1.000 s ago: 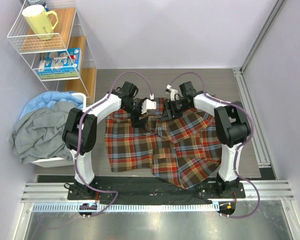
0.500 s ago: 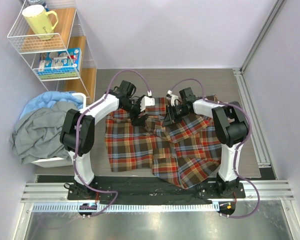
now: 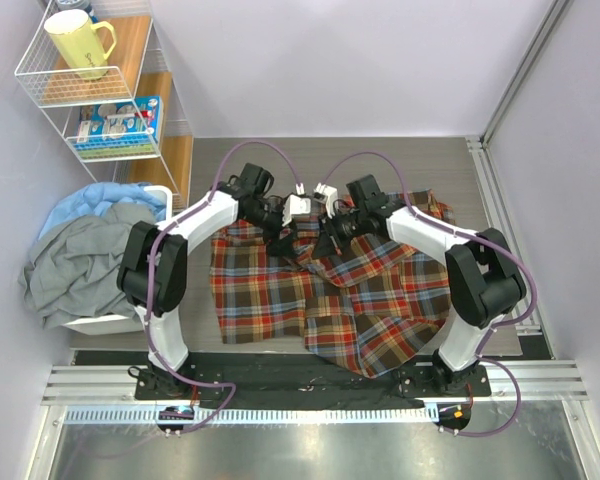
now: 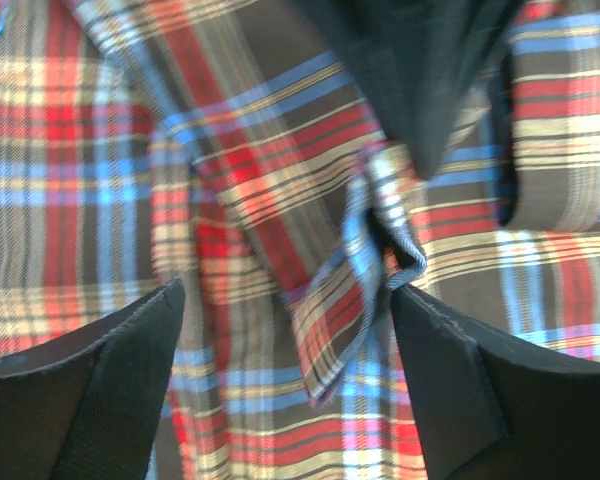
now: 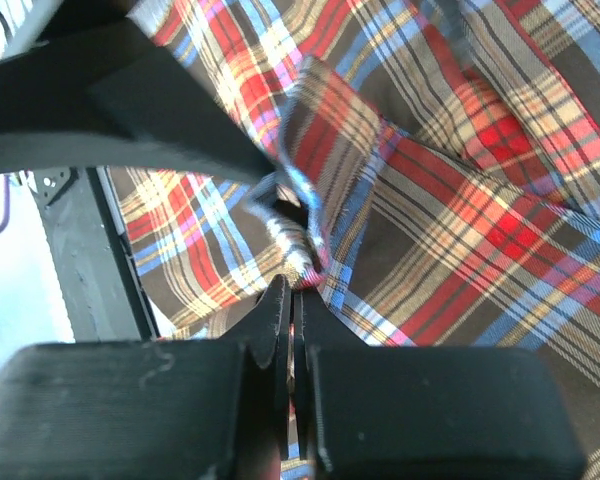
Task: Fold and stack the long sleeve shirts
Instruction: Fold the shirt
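The long sleeve shirt (image 3: 320, 300), a red, brown and yellow plaid with blue lines, lies spread and rumpled across the middle of the table. Both grippers meet over its far middle edge. My right gripper (image 3: 323, 238) is shut on a raised pinch of plaid cloth, seen at the fingertips in the right wrist view (image 5: 297, 285). My left gripper (image 3: 292, 240) hangs just left of it with jaws wide open. In the left wrist view that gripper (image 4: 285, 295) straddles the bunched fold (image 4: 365, 250) without clamping it. The right gripper's dark finger (image 4: 420, 80) grips the fold from above.
A white bin piled with grey and blue clothes (image 3: 80, 260) stands at the table's left. Behind it a wire shelf (image 3: 40, 85) carries a yellow mug (image 3: 77, 42) and a printed box (image 3: 120, 120). An aluminium rail (image 3: 500, 230) runs along the right side.
My right gripper slid left toward the left gripper and closed on a fold of the shirt, its elbow swinging out to the right. The left gripper stayed open in place.
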Robot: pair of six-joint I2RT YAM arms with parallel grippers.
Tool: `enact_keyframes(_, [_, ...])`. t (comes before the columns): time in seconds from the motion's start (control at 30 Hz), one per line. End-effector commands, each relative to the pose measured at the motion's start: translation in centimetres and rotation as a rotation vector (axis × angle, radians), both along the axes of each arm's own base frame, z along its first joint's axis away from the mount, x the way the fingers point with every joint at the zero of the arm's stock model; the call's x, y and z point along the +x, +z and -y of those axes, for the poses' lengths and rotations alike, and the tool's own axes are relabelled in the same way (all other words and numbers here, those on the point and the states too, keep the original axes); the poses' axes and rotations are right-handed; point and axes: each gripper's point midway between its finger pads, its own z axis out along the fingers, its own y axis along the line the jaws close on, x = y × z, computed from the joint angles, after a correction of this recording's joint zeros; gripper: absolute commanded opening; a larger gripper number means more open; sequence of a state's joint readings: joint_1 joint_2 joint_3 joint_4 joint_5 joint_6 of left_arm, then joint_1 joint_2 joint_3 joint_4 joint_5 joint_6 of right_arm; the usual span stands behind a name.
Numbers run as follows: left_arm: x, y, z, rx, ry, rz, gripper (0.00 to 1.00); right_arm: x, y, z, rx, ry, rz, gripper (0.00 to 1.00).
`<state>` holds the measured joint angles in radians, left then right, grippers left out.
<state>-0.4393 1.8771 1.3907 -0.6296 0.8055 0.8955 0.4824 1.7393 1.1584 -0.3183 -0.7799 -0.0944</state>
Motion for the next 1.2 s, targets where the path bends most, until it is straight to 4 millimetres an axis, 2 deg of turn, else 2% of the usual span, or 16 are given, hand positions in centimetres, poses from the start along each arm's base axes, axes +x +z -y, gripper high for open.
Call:
enact_keyframes(0.0, [-2.2, 2.5, 1.5, -0.084, -0.083, 0.025, 0.81, 0.2, 1.5, 0.3, 0.015, 0.012, 0.075, 0.01])
enact_keyframes(0.27, [-4.6, 2.7, 2.1, -0.107, -0.098, -0.046, 0.61, 0.2, 2.4, 0.5, 0.014, -0.011, 0.094, 0.01])
enact_keyframes(0.47, [-6.0, 2.6, 1.5, -0.103, -0.106, -0.068, 0.73, 0.1, 2.9, 0.8, 0.010, -0.024, 0.108, 0.01])
enact_keyframes(0.6, [-5.7, 2.9, 1.7, -0.108, -0.092, -0.062, 0.68, -0.2, 3.5, 0.7, 0.027, -0.017, 0.111, 0.01])
enact_keyframes(0.8, [-3.5, 4.6, 3.3, -0.159, 0.048, -0.087, 0.38, -0.7, 4.7, 1.0, 0.048, 0.004, 0.163, 0.01])
enact_keyframes(0.9, [-3.3, 5.2, 3.7, -0.167, 0.101, -0.140, 0.09, -1.1, 5.1, 1.0, 0.058, 0.003, 0.163, 0.01])
enact_keyframes(0.97, [-3.7, 6.0, 3.6, -0.174, 0.109, -0.150, 0.01, -1.1, 5.7, 1.1, 0.062, -0.006, 0.177, 0.01])
enact_keyframes(1.03, [-5.0, 6.6, 3.3, -0.179, 0.085, -0.163, 0.00, -0.9, 6.9, 1.4, 0.064, -0.022, 0.220, 0.02])
enact_keyframes(1.1, [-6.1, 8.5, 3.1, -0.193, 0.060, -0.120, 0.00, -0.7, 8.0, 1.7, 0.061, -0.048, 0.231, 0.21])
enact_keyframes(1.17, [-7.7, 10.3, 3.0, -0.192, 0.022, -0.097, 0.00, 0.2, 9.3, 2.6, 0.063, -0.085, 0.233, 0.45])
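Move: The hanging sleeve edge, still pinched by the right fingers, lies about 4 cm back and 4 cm right of the open left hand, roughly level with it; from the right hand it hangs some 2 cm below and 1 cm left. From the left hand, the sleeve's folded part lies around 18 cm right and 7 cm down, straight out sideways; the bunched front flap lies about 18 cm back, 14 cm right and 8 cm down. Left hand draws back about 5 cm and pinches the sleeve edge; both rise, and the right fingers start opening. ##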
